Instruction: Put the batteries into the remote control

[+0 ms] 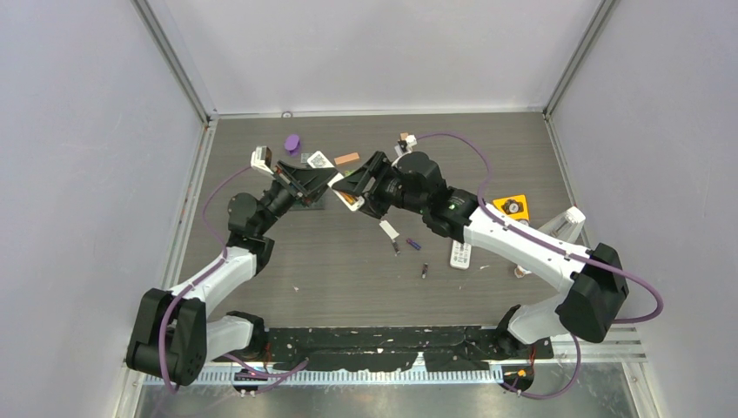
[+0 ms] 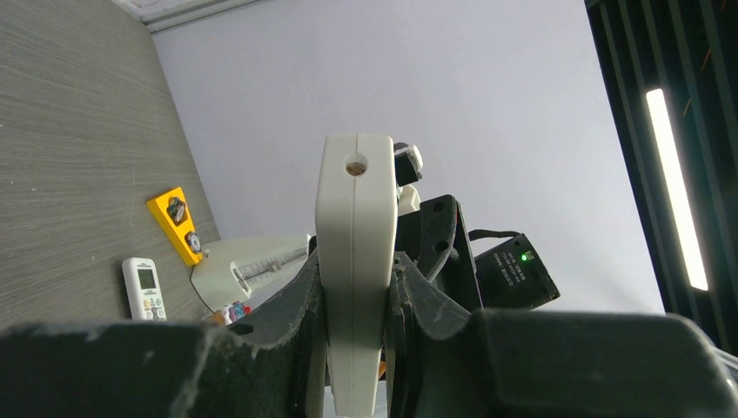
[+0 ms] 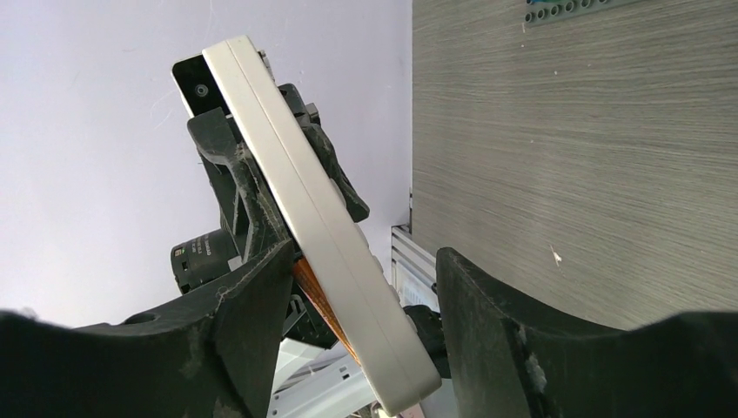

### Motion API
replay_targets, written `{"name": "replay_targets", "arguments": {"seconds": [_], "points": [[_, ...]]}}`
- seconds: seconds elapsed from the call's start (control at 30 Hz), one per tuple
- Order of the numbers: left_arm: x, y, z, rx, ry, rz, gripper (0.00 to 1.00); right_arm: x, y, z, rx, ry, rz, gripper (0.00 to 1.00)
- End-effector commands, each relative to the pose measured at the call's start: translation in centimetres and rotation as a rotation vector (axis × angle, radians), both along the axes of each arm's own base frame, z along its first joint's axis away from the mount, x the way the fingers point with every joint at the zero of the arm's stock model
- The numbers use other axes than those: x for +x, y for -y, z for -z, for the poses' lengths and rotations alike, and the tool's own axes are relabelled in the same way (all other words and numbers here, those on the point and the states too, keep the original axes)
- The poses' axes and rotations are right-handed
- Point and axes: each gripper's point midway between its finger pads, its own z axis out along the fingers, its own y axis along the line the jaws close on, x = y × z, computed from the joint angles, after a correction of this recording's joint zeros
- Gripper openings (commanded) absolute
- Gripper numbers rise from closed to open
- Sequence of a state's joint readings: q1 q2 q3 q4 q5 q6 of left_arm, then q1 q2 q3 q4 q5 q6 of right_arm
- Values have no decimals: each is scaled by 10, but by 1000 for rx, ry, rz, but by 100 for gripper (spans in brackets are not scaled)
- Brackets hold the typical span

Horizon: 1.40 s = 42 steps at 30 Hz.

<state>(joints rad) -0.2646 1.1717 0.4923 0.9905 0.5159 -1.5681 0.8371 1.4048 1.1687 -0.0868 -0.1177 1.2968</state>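
The remote control is a white slab seen edge-on, and my left gripper is shut on it, holding it off the table. In the right wrist view the remote control slants between the fingers of my right gripper. That gripper is open, with a gap on the right side, and an orange strip shows along the remote's back. From above, both grippers meet at the remote control. Three batteries lie on the table: a dark one, a purple one and another dark one.
A small white flat piece lies by the batteries. A second white remote, a yellow block and a white wedge-shaped device sit at the right. A purple object and an orange-tan block lie at the back.
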Motion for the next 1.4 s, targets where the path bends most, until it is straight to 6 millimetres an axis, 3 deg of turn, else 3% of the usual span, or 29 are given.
{"name": "replay_targets", "arguments": {"seconds": [0.0,0.33,0.9,1.1,1.17,1.2,1.27,1.37], "points": [[-6,-1,-15,-19,67,-4,0,5,-4,-29,56,52,3,65],[-4,-4,-17,-52,41,-18,0,3,-3,-26,70,55,3,47],[-4,-9,-21,-90,26,-42,0,-5,-2,-16,78,49,-29,27],[-5,-10,-21,-96,17,-45,0,-7,0,-14,72,54,-33,7],[-6,-10,-21,-94,15,-45,0,-7,0,-13,67,52,-34,5],[-6,-10,-21,-95,16,-44,0,-8,0,-14,67,53,-36,7],[-7,-10,-21,-91,19,-44,0,-8,0,-16,70,56,-39,20],[-9,-10,-20,-83,21,-40,0,-8,2,-21,76,74,-35,46]]}}
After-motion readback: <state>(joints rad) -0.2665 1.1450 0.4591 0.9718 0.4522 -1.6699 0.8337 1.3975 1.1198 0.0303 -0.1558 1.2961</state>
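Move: The orange battery sits in the open bay of the remote control, which the left hand holds bay side up; it lies about 1 cm back and 1 cm above the right hand's point, between its open fingers. From the left hand it is some 4 cm back, 4 cm right and 1 cm lower. Down on the table, some 28 cm below the right hand, the white cover lies about 8 cm right and 3 cm forward, and a dark battery 10 cm right and 2 cm back. The right hand all but stays in place, rising less than 1 cm and rolling about 5 degrees left side up, while its fingers close from about two thirds open to two fifths, the upper one on the battery side and the lower one coming up towards the remote's key side, so that they squeeze the battery and remote between them. The left hand keeps its grip on the remote, shifting under 1 cm to its left and tipping it some 8 degrees, forward and with its left side down. ##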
